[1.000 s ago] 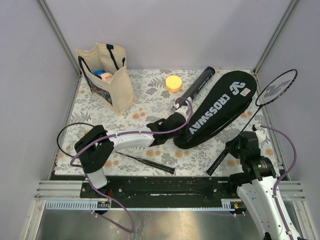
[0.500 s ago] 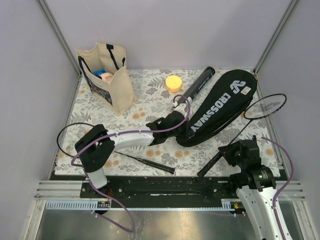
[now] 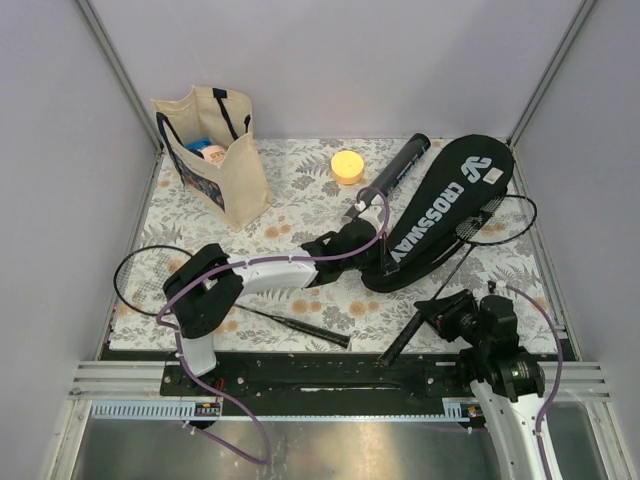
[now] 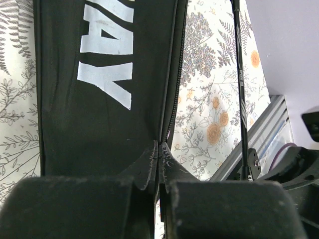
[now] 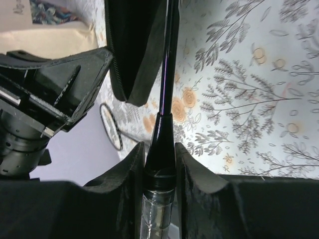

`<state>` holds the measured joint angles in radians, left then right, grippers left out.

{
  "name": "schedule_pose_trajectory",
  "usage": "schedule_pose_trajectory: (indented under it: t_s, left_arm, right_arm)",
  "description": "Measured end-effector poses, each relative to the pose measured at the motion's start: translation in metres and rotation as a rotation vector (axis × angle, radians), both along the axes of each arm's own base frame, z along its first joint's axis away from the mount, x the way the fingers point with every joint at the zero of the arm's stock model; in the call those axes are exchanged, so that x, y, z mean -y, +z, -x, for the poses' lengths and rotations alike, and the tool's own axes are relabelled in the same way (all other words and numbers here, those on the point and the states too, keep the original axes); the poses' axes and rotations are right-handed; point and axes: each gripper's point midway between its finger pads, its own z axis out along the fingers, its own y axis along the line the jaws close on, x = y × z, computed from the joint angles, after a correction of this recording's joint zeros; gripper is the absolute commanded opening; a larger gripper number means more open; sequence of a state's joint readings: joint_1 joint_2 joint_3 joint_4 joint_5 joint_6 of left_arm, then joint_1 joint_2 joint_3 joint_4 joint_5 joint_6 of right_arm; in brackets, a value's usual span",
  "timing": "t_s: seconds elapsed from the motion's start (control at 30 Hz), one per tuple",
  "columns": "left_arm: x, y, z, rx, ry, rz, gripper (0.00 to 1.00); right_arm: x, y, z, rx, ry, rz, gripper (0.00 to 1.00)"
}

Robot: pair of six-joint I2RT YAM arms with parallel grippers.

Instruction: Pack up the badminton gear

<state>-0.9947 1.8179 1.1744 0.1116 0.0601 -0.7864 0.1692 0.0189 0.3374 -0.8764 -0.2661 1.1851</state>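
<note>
The black "CROSSWAY" cover (image 3: 440, 210) lies slantwise on the flowered cloth. My left gripper (image 3: 372, 243) is shut on its zippered edge (image 4: 160, 149) near the narrow end. My right gripper (image 3: 432, 315) is shut on the handle (image 5: 159, 149) of a thin black racket. That racket's head (image 3: 497, 218) lies over the cover's right edge. A second racket (image 3: 150, 275) lies flat at the left front, with its handle (image 3: 310, 331) toward the middle. The long black tube (image 3: 392, 175) rests beside the cover's left side.
A beige tote bag (image 3: 215, 160) with dark handles stands at the back left with items inside. A small yellow round object (image 3: 347, 165) sits left of the tube. Grey walls close in on both sides, and a metal rail (image 3: 300, 375) runs along the front.
The right gripper has swung its racket down and leftward, from up by the right wall to over the cover's right edge. The left arm shifted slightly, still holding the cover.
</note>
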Motion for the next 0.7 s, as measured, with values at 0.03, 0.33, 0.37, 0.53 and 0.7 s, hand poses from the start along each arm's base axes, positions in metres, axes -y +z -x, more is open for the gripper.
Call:
schedule_pose_trajectory:
  t_s: [0.03,0.33,0.37,0.53,0.7]
  left_arm:
    - [0.001,-0.002,0.001,-0.004,-0.009,0.001,0.0]
    - [0.008,-0.019,0.013,-0.018,-0.108,-0.01,0.0]
    - [0.009,-0.02,0.014,-0.017,-0.12,-0.012,0.0]
    - [0.013,-0.015,0.016,0.01,-0.162,0.008,0.0]
    - [0.013,-0.014,0.016,0.024,-0.181,0.011,0.0]
  right_arm:
    - [-0.004,-0.002,0.0,0.002,0.017,-0.021,0.0]
    - [-0.033,-0.014,-0.007,-0.04,0.161,-0.127,0.0]
    - [-0.035,-0.012,-0.007,-0.053,0.179,-0.126,0.0]
    - [-0.044,-0.005,-0.012,-0.08,0.266,-0.114,0.0]
    - [-0.055,0.0,-0.005,-0.08,0.388,-0.132,0.0]
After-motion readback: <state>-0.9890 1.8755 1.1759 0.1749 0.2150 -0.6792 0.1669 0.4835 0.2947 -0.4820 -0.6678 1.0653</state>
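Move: The right hand grips the racket at the top of its handle; the CROSSWAY racket bag it is being brought to has its middle some 35 cm ahead, 4 cm to the right and 9 cm below. The shuttle tube lies about 16 cm farther out than that bag middle and 13 cm left of it, and the second racket's grip is roughly 30 cm to the right hand's left, nearly level with it. From the left hand, pinching the bag's near edge, the bag's middle is about 21 cm ahead and 14 cm right. Still gripping the racket at the top of the handle, the right hand sweeps about 5 cm left towards the left hand and the bag's near end, dipping a little and coming back up, while its wrist swings some 20 degrees counter-clockwise so that the head comes in against the bag's zipped right side. The left fingers stay shut on the bag's near edge and draw it a couple of centimetres back, down and to the right, turning about 10 degrees clockwise. ##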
